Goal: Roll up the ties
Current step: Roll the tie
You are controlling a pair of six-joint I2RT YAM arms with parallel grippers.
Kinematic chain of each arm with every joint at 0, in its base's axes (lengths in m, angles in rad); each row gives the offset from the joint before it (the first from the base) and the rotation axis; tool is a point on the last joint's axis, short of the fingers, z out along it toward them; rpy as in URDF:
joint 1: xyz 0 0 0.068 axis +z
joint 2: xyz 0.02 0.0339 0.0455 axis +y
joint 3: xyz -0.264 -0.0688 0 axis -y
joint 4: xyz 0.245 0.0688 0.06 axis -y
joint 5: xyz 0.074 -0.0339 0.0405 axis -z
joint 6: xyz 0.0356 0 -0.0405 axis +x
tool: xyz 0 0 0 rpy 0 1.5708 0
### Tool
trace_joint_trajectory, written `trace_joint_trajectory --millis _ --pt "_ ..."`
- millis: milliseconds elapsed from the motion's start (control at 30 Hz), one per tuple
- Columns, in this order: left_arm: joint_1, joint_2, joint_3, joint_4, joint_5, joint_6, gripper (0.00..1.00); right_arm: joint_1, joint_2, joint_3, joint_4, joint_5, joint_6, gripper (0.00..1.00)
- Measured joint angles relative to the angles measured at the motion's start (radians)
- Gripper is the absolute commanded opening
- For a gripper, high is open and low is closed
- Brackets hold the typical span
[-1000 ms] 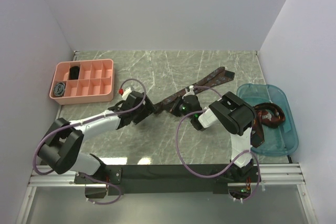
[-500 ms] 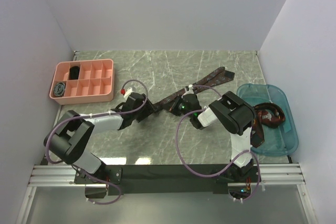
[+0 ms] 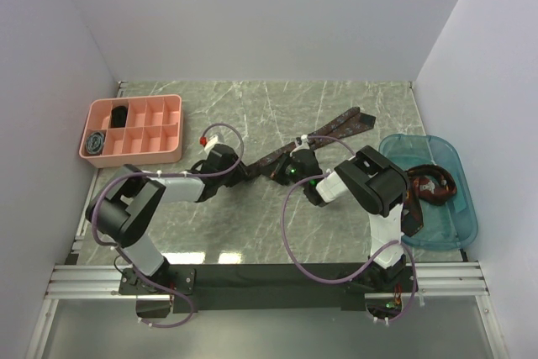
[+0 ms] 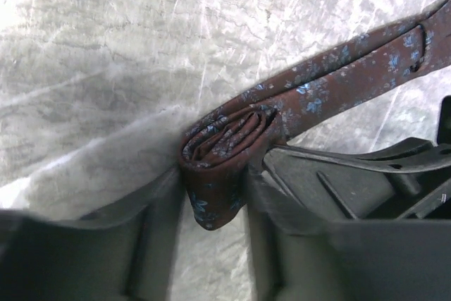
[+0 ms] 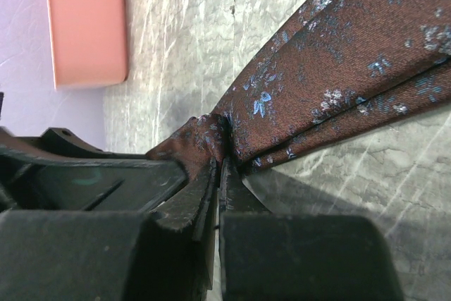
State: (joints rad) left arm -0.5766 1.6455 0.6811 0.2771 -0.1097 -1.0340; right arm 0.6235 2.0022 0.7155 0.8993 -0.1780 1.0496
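A dark maroon patterned tie (image 3: 326, 133) lies as a long strip across the middle of the table, running up to the right. Its near end is wound into a small coil (image 4: 224, 139). My left gripper (image 4: 215, 182) has a finger pressed against each side of that coil. Just to the right, my right gripper (image 5: 220, 163) is shut and pinches the strip (image 5: 338, 54) beside the coil. In the top view the left gripper (image 3: 243, 171) and right gripper (image 3: 287, 166) sit close together on the tie's lower-left end.
A pink divided tray (image 3: 165, 142) stands at the back left, with a black coiled tie (image 3: 120, 113) and a grey-blue one (image 3: 97, 141) in its compartments. A teal bin (image 3: 450, 226) at the right holds more loose ties (image 3: 430, 186).
My left gripper has slid right onto the tie's coiled end and its fingers have closed in on it. The left arm's elbow has swung towards the middle. The right arm has stayed put.
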Motion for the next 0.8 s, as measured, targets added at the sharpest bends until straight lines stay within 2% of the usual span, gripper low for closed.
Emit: trace_joint_trajectory --millis 33,67,133,167,200,367,567,600,700,800 --pt "0.001 0.004 0.0 0.004 0.0 0.002 0.31 0.0 0.0 0.001 -0.001 -0.001 0.0 0.0" --pt "0.002 0.008 0.0 0.007 0.0 0.003 0.19 0.0 0.0 0.003 -0.003 -0.004 0.0 0.0" --pt "0.003 0.009 0.002 0.013 0.004 0.007 0.1 0.0 0.0 0.005 -0.003 -0.008 -0.004 0.0" --pt "0.003 0.009 0.005 0.011 0.005 0.012 0.02 0.0 0.0 0.005 -0.003 -0.01 -0.008 0.0" --pt "0.004 0.009 0.009 0.008 0.008 0.018 0.01 0.0 0.0 0.005 -0.003 -0.01 -0.011 0.0" --pt "0.004 0.008 0.05 -0.068 0.008 0.033 0.01 0.0 -0.01 0.009 -0.021 -0.014 -0.05 0.0" --pt "-0.005 -0.005 0.132 -0.255 0.013 0.052 0.01 0.015 -0.102 0.018 -0.178 -0.016 -0.207 0.27" --pt "-0.005 -0.007 0.149 -0.296 0.01 0.055 0.01 0.019 -0.129 0.018 -0.22 -0.003 -0.248 0.36" --pt "0.003 -0.008 0.187 -0.394 0.006 0.058 0.01 0.035 -0.209 0.016 -0.315 0.055 -0.385 0.51" --pt "0.009 -0.008 0.214 -0.471 0.006 0.062 0.01 0.069 -0.277 0.004 -0.353 0.114 -0.51 0.54"
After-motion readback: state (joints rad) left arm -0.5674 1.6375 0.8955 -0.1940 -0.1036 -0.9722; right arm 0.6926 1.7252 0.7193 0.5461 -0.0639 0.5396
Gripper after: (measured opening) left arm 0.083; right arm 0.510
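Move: The tie's rolled-up end sits practically between the left hand's open fingertips, about 1 cm ahead, 1 cm right and 1 cm below. From the right hand, which pinches the tie beside the roll, the roll is roughly 4 cm left and level ahead. The tie's far ends lie some 33 cm right and 15 cm ahead of the left hand; the pink tray is about 30 cm to that hand's left and 12 cm ahead. The tie's rolled end gets pinched as the left fingers close from about half open to nearly shut. Keeping that grip, the left hand tilts fingers-down and eases back and left, about 2 cm. Meanwhile the right fingers, still shut on the tie at first, open to half and come free, the hand rising about 3 cm while drawing back and right, with its wrist turning some 30 degrees. ##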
